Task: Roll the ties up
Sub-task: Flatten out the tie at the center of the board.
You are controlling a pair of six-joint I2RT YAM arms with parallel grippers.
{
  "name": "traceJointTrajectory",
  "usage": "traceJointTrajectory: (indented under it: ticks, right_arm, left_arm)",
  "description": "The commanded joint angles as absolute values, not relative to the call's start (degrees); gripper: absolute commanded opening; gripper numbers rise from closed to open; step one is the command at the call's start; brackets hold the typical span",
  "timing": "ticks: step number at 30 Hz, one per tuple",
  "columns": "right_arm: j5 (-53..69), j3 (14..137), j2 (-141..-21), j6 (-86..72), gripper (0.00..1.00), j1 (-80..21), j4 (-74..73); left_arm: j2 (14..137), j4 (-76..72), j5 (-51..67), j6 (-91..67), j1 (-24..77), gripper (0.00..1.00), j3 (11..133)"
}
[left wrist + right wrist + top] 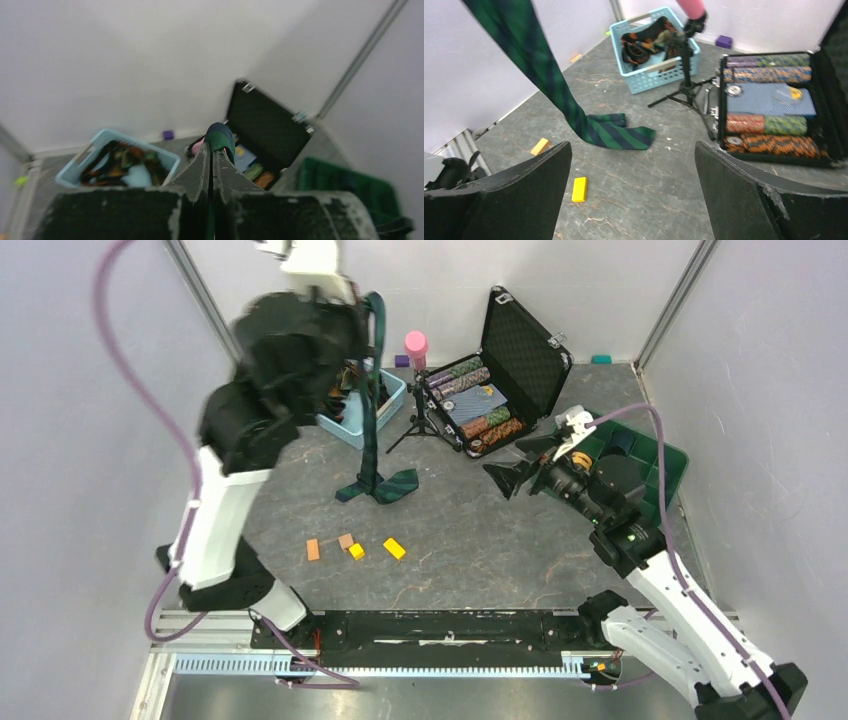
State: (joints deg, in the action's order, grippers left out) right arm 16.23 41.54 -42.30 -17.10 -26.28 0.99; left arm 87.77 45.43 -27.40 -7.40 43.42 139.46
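A dark green-and-navy striped tie [371, 400] hangs straight down from my left gripper [366, 312], which is raised high over the back of the table and shut on the tie's upper part. The tie's wide end [620, 136] lies folded on the grey tabletop. In the left wrist view the tie [220, 136] loops over the closed fingertips of the left gripper [215, 151]. More ties [644, 37], orange-brown and dark, fill a light blue basket [664, 80]. My right gripper [522, 462] hovers right of the hanging tie, open and holding nothing [633, 146].
An open black case [525, 350] with rows of chips stands at the back right. A small tripod with a pink top [416, 345] stands between basket [345, 430] and case. A green bin [665, 465] sits on the right. Small orange and yellow blocks [352, 545] lie near the front.
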Motion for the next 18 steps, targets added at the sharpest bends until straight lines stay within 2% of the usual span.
traceJointTrajectory:
  ticks: [1,6,14,18]
  right_arm:
    - [11.79,46.81,-45.94,-15.2,0.98,-32.85,7.28]
    - [6.42,51.85,-50.98,-13.07,0.99,-42.05,11.16]
    - [1.68,53.37,-57.04,-16.0,0.98,-44.65,25.56]
    - [3.48,53.6,-61.51,-18.74,0.99,-44.78,31.96]
  left_arm:
    - [95.06,53.63,-56.82,7.63,55.5,0.02,141.8]
    - [95.75,55.69,-63.13,8.94,59.04,0.02,140.51]
    - [93.18,63.03,-58.01,2.41,60.01,0.02,136.67]
    - [92.04,63.41,-54.91,0.61,60.0,0.02,134.14]
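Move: The dark green tie hangs from the left hand's shut fingers, its middle roughly 25 cm below them and about 2 cm ahead; the board's clear centre is 50 cm below that hand and 9 cm to its right. From the open right hand, the tie's middle is about 20 cm left, 8 cm ahead and near its height; the yellow block is 20 cm left, 4 cm back, the microphone stand 15 cm left, 25 cm ahead, both about 20 cm lower. Left hand lowers the still-pinched tie about 10 cm, rolling, while the open right nears it, leftward and up. ##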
